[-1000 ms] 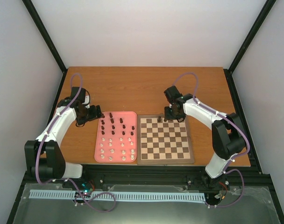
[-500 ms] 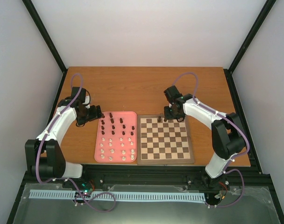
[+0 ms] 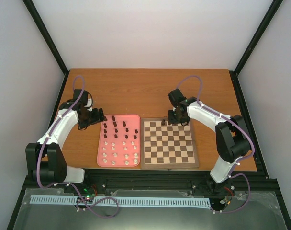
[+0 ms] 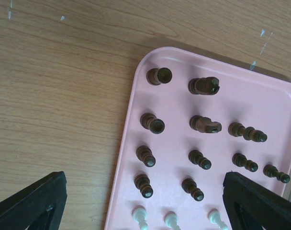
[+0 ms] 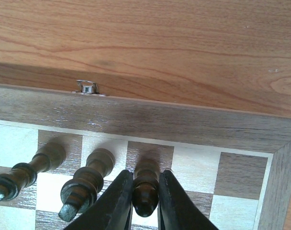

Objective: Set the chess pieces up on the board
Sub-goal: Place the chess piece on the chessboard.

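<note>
The board (image 3: 169, 164) lies right of centre, with three dark chess pieces (image 3: 163, 122) upright in its far row. In the right wrist view two of them (image 5: 85, 184) stand free. The third dark piece (image 5: 146, 191) stands on a dark square with my right gripper (image 5: 146, 175) shut on it, both fingers against its sides. The other chess pieces, dark (image 4: 203, 123) and cream-white (image 4: 172, 220), stand on the pink tray (image 4: 136, 76). My left gripper (image 4: 143, 179) hangs wide open above the tray's far left corner and holds nothing.
The pink tray (image 3: 101, 143) lies directly left of the board, the two almost touching. A small metal clasp (image 5: 87, 87) sits on the board's far edge. Bare wooden table (image 3: 145, 91) stretches beyond both. Black frame posts stand at the table's corners.
Almost nothing: the right arm has shifted very slightly while its gripper stays at the board's far row. The left arm has not moved.
</note>
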Tool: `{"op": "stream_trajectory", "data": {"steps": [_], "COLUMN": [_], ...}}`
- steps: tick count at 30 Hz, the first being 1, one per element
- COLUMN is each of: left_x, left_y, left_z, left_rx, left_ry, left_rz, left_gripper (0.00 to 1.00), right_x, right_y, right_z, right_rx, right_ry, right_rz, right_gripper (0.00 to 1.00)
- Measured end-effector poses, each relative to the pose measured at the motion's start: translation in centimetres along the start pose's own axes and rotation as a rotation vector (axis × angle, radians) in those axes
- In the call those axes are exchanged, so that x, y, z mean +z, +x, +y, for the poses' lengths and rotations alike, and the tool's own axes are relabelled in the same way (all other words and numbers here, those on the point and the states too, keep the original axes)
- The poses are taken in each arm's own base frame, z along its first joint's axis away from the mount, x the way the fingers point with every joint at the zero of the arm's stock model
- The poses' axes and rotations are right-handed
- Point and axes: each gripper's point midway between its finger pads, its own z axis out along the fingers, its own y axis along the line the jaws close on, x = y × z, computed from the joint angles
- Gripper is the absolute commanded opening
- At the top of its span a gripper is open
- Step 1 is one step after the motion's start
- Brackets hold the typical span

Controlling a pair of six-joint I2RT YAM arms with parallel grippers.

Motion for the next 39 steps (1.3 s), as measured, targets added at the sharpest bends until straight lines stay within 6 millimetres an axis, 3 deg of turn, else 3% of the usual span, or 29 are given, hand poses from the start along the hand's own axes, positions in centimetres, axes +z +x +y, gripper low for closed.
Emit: {"op": "stream_trajectory", "data": {"steps": [5,27,32,39], "left_x": [0.0,0.0,0.0,0.0], "left_y": [0.0,0.0,0.0,0.0], "left_z": [0.0,0.0,0.0,-0.1], "left_rx": [0.000,0.000,0.000,0.001], "left_ry": [0.000,0.000,0.003,0.003], "left_rz": [0.000,0.000,0.001,0.000], "left_gripper": [1.00,1.00,1.00,1.00], "right_x": [0.0,-0.3,-1.5,-4.5], "right_y": [0.0,0.0,-1.6,-5.5], "right_z": [0.0,-0.5,-0.2,1.3], "right_rx": [0.001,-0.001,0.001,0.006], "right_ry": [0.000,0.029,0.027,-0.025], "right_rz": [0.001,0.002,-0.038,-0.135], "right_gripper": [0.24,0.33,0.36,0.36]}}
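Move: Between the right fingertips is the dark piece being set down, directly below the hand point with its middle about 2 cm down, over its square in the board's far row. The next dark piece stands about 3 cm to its left, another about 6 cm to its left in the same row; the board's centre is some 11 cm back and 5 cm left. From the idle left hand the piece being placed lies about 34 cm right, roughly 2 cm ahead and 6 cm lower. Letting go of the dark piece first, the right hand stays nearly still over its square while the fingers ease from almost shut to about a third open and come free of it. It then lifts quickly, about 6 cm up, drifting some 3.5 cm forward beyond the board's far edge as the fingertips tilt slightly outward. ##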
